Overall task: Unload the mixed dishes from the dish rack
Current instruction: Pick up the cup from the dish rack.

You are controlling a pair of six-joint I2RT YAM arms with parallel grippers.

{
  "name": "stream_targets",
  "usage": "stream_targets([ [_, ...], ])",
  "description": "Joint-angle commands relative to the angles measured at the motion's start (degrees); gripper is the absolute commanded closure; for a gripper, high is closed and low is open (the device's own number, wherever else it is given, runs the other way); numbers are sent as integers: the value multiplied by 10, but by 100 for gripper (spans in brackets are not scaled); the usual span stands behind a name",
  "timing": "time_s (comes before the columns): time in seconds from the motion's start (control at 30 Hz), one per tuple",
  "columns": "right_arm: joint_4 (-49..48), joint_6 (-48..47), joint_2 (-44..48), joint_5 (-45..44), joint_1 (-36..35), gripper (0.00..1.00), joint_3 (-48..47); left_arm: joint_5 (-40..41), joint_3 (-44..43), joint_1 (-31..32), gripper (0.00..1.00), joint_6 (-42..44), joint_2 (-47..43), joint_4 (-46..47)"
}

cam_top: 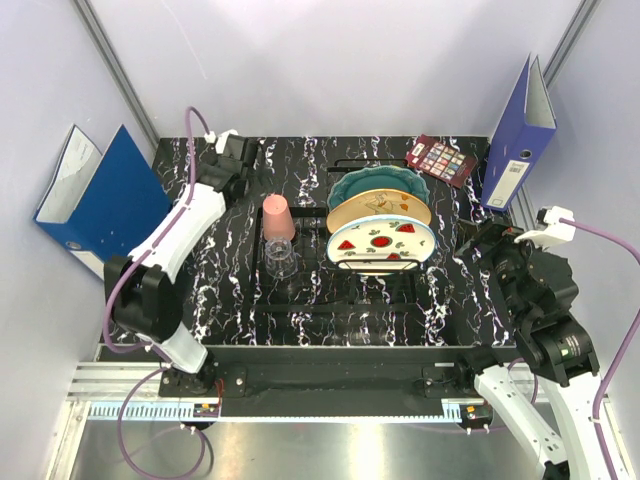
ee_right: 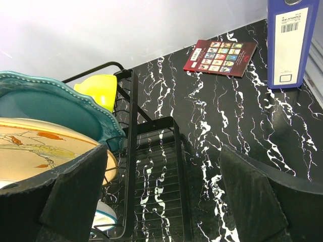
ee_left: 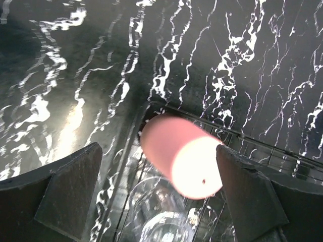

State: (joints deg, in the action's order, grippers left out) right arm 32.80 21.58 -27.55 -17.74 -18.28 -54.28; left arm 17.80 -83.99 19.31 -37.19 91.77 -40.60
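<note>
The black wire dish rack stands mid-table. In its left part a pink cup stands upside down with a clear glass just in front. In its right slots stand the teal scalloped plate, the cream floral plate and the white plate with red fruit marks. My left gripper is open behind the cup; its wrist view shows the cup and glass between the spread fingers. My right gripper is open and empty right of the rack. Its view shows a yellow-green bowl behind the teal plate.
A blue binder stands at the left. Another blue binder stands at the back right. A dark red card lies beside it. The rack's side tray lies to the left of my right gripper.
</note>
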Motion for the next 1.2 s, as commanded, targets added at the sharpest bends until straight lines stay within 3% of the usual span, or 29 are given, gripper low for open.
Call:
stream_targets([
  [0.0, -2, 4, 13, -1, -3, 0, 4, -4, -36, 13, 1, 11, 10, 17],
  [0.43, 3, 7, 17, -3, -3, 0, 16, 0, -28, 57, 1, 66, 39, 53],
  [0.83, 3, 5, 11, -8, -3, 0, 17, 28, -8, 63, 2, 54, 83, 46],
  [1.0, 3, 5, 11, -12, -3, 0, 19, 28, -9, 63, 37, 56, 83, 47],
  [1.17, 3, 7, 13, -12, -3, 0, 21, 30, 6, 63, 56, 59, 74, 47],
])
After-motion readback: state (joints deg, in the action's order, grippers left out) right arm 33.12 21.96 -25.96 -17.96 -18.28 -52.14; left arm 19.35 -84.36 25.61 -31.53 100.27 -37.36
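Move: The pink cup stands bottom up in the dish rack about 5 cm to the left hand's right, hardly 1 cm ahead and some 8 cm below. The clear glass is roughly 9 cm nearer the base than the cup; the watermelon plate stands about 24 cm to the cup's right and 4 cm nearer the base. From the idle right hand the cup lies about 40 cm to the left, 15 cm ahead and 20 cm below. The left hand, fingers wide open, dips a centimetre, then sweeps about 5 cm to the right until it is over the pink cup, the wrist turning some 10 degrees clockwise on the way. Late in that sweep it starts to sink, going down about 4 cm more so the open fingers straddle the cup's upturned bottom end, and there it stops and closes about a third of the way until the pads pinch the cup's two sides. ##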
